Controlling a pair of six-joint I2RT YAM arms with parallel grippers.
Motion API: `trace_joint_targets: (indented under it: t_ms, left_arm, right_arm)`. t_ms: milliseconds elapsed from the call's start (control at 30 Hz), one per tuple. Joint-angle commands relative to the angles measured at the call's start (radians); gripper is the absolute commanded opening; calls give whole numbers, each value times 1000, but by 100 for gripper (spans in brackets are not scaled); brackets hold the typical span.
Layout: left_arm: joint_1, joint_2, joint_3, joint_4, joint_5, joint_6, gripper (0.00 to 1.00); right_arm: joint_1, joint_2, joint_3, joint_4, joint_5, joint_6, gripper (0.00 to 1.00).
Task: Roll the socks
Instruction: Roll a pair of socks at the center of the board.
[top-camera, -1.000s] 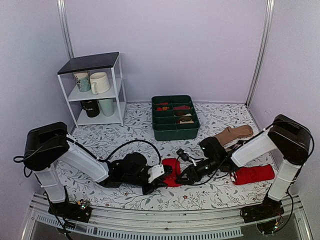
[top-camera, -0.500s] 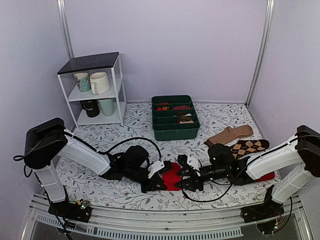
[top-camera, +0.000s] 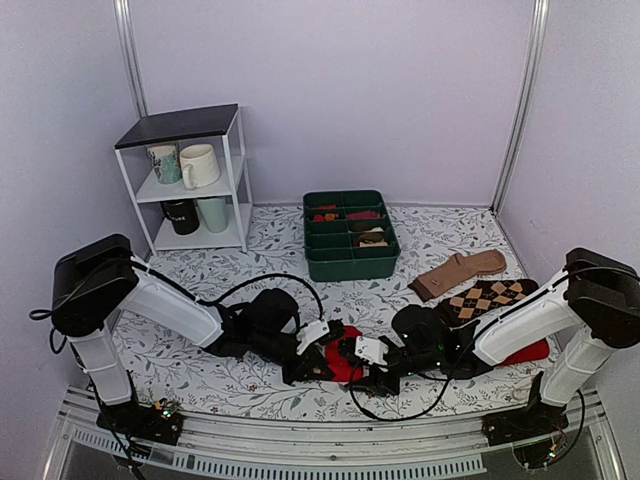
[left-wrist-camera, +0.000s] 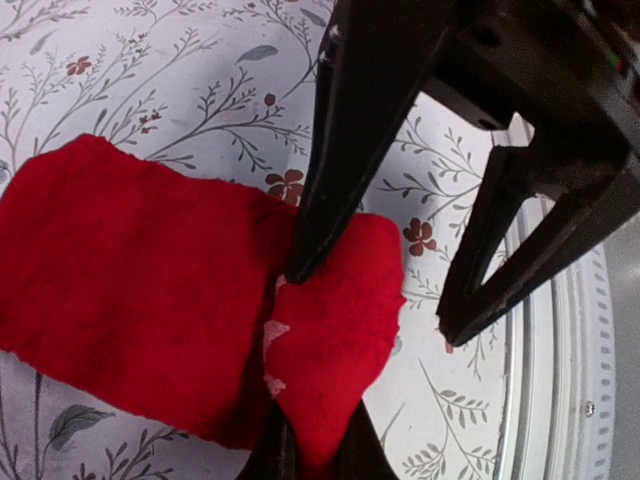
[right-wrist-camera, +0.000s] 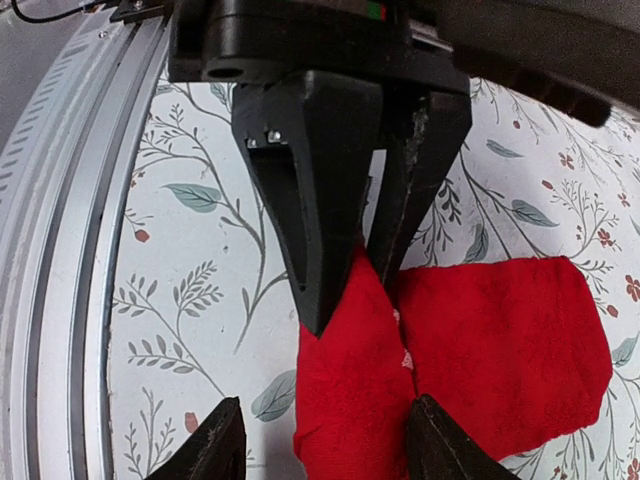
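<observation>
The red socks (top-camera: 345, 362) lie folded on the flowered table near its front edge, between both grippers. In the left wrist view the socks (left-wrist-camera: 150, 290) have one end rolled over, with small pale bits showing in the crease. The beige end is otherwise hidden. My left gripper (left-wrist-camera: 310, 455) is shut on the rolled end (left-wrist-camera: 335, 340); it also shows in the right wrist view (right-wrist-camera: 352, 290) and the top view (top-camera: 322, 358). My right gripper (right-wrist-camera: 325, 430) is open and straddles the same rolled end (right-wrist-camera: 350, 390). It also shows in the left wrist view (left-wrist-camera: 372, 303) and the top view (top-camera: 364, 368).
A second red sock (top-camera: 533, 351) lies behind my right arm. A brown argyle sock (top-camera: 492, 296) and a plain brown sock (top-camera: 460, 271) lie at the right. A green divided bin (top-camera: 350, 262) stands at the back. A white shelf (top-camera: 186, 128) holds mugs at the left. The metal rail (top-camera: 300, 445) runs just in front of the socks.
My right arm moved toward the front edge, bringing its open gripper around the rolled end. The argyle sock came into view. My left gripper kept its hold and hardly moved.
</observation>
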Motion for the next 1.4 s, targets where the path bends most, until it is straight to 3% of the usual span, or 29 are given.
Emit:
trace_joint_targets:
  t_ms: [0,200,367,500,567,733,867,1000,1233,1367]
  left_arm:
    - [0,75,-41,-206,-15,-12,0]
    - [2,83,-33,-210,-17,-9,0]
    - [8,90,-26,-209,-23,-6,0]
    - [9,86,-20,-185,-59,-9,21]
    - [9,62,-21,-157,-98,-5,34]
    - [8,-91,-95,4,-173,50,35]
    - [-8,-211,-179,142,-168,131,47]
    - [-24,-278,-261,254,-157,210,47]
    - [-25,-186,-276,427,-177,304,50]
    - [-24,-106,-230,441,-155,326,51]
  right_arm:
    - [36,52,28,-28,62,-3,53]
    - [44,95,42,-29,80,16,51]
    - [44,123,47,-54,107,69,31]
    - [43,138,51,-90,101,136,20]
    - [39,159,54,-102,73,168,19]
    - [-19,221,47,-106,-67,255,19]
    - [-69,246,50,-124,-163,323,19]
    - [-115,251,48,-157,-223,380,19]
    - [-132,314,76,-206,-322,428,19]
    - [-136,346,104,-229,-347,424,19]
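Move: The left hand already pinches the left end of the rolled part of the red sock, whose middle lies about 3 cm to its right, level with it in reach and height. From the open right hand, that roll is about 3 cm left, 1 cm ahead and 2 cm below. The sock's flat part lies some 5 cm ahead of the roll, and the green box roughly 30 cm ahead of the roll. Right hand sinks 2.5 cm, pinches the roll's right end, tips forward 30 degrees; left opens, lifts away 4 cm. ##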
